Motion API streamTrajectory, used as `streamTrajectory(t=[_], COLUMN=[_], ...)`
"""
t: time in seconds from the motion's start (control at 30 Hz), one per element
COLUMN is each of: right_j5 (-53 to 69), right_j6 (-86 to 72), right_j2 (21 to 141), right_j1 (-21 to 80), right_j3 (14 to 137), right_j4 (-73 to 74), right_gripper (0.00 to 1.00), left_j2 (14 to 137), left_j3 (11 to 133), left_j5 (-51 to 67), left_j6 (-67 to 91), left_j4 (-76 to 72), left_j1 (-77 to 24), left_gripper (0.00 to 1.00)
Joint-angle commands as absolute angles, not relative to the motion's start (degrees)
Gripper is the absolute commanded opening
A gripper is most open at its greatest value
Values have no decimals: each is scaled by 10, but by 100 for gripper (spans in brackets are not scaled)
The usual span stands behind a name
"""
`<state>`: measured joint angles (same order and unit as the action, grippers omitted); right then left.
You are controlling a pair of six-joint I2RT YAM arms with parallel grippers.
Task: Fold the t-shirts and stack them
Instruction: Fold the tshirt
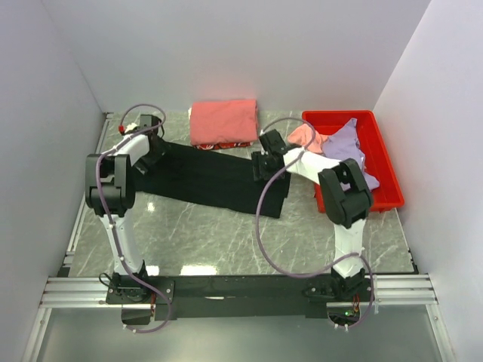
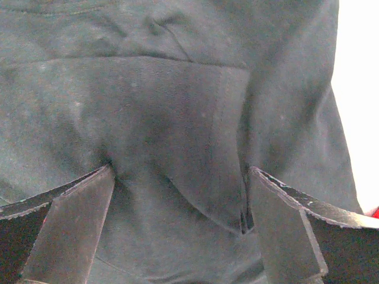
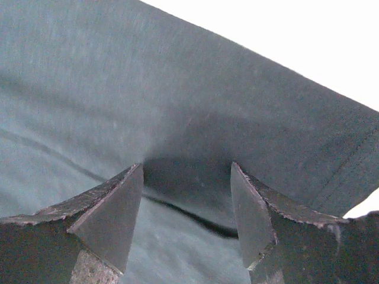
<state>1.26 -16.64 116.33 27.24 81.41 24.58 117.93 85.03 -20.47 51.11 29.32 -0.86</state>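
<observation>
A large black t-shirt (image 1: 211,177) lies spread across the middle of the table. My left gripper (image 1: 155,151) is down on its left end and my right gripper (image 1: 264,164) on its right end. In the left wrist view the gripper (image 2: 180,171) is open, with wrinkled black cloth (image 2: 177,89) between its jaws. In the right wrist view the gripper (image 3: 186,168) is open over black cloth (image 3: 148,89) near a hemmed edge. A folded coral-red t-shirt (image 1: 223,121) lies behind the black one. A pink t-shirt (image 1: 306,136) and a lavender t-shirt (image 1: 347,143) lie crumpled in the bin.
A red plastic bin (image 1: 389,170) stands at the back right, beside the right arm. White walls close the table at the back and on both sides. The arm bases and a metal rail run along the near edge.
</observation>
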Motion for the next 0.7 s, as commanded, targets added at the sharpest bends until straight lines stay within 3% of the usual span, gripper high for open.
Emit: streamTrajectory(t=[0.0,0.23,0.4,0.67], right_j5=[52,67,83,92], right_j6=[-185,-195,-200,-171], right_j2=[1104,1021,1032,1066], right_j1=[300,481,611,647], right_j3=[711,568,603,718], right_j4=[266,254,274,293], right_gripper=[68,70,71,72], left_j2=[1231,1314,1327,1377], left_j3=[893,1015,1044,1099], left_j5=[-181,-145,-150,-97], left_j6=[484,414,374,349], left_j4=[296,320,303,296], left_j1=[-3,-2,-2,-2], left_gripper=[99,99,99,99])
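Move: The black t-shirt lies folded into a strip beneath both open grippers, its middle about 17 cm left and 3 cm back of the right hand, and 19 cm right and 7 cm back of the left, just a centimetre or so lower. From the right hand, the folded stack is some 16 cm ahead and 13 cm left, the red bin about 29 cm right and 3 cm ahead, and the table's near edge roughly 33 cm straight back. Both hands keep their spread fingertips down on the black cloth and drag it level over the table. The right sweeps its end fast, nearly 27 cm back towards the near edge, curving about 15 cm left and turning some 40 degrees counter-clockwise; the left pushes its end about 8 cm forward, turning slightly clockwise. Neither gripper opens or closes. ##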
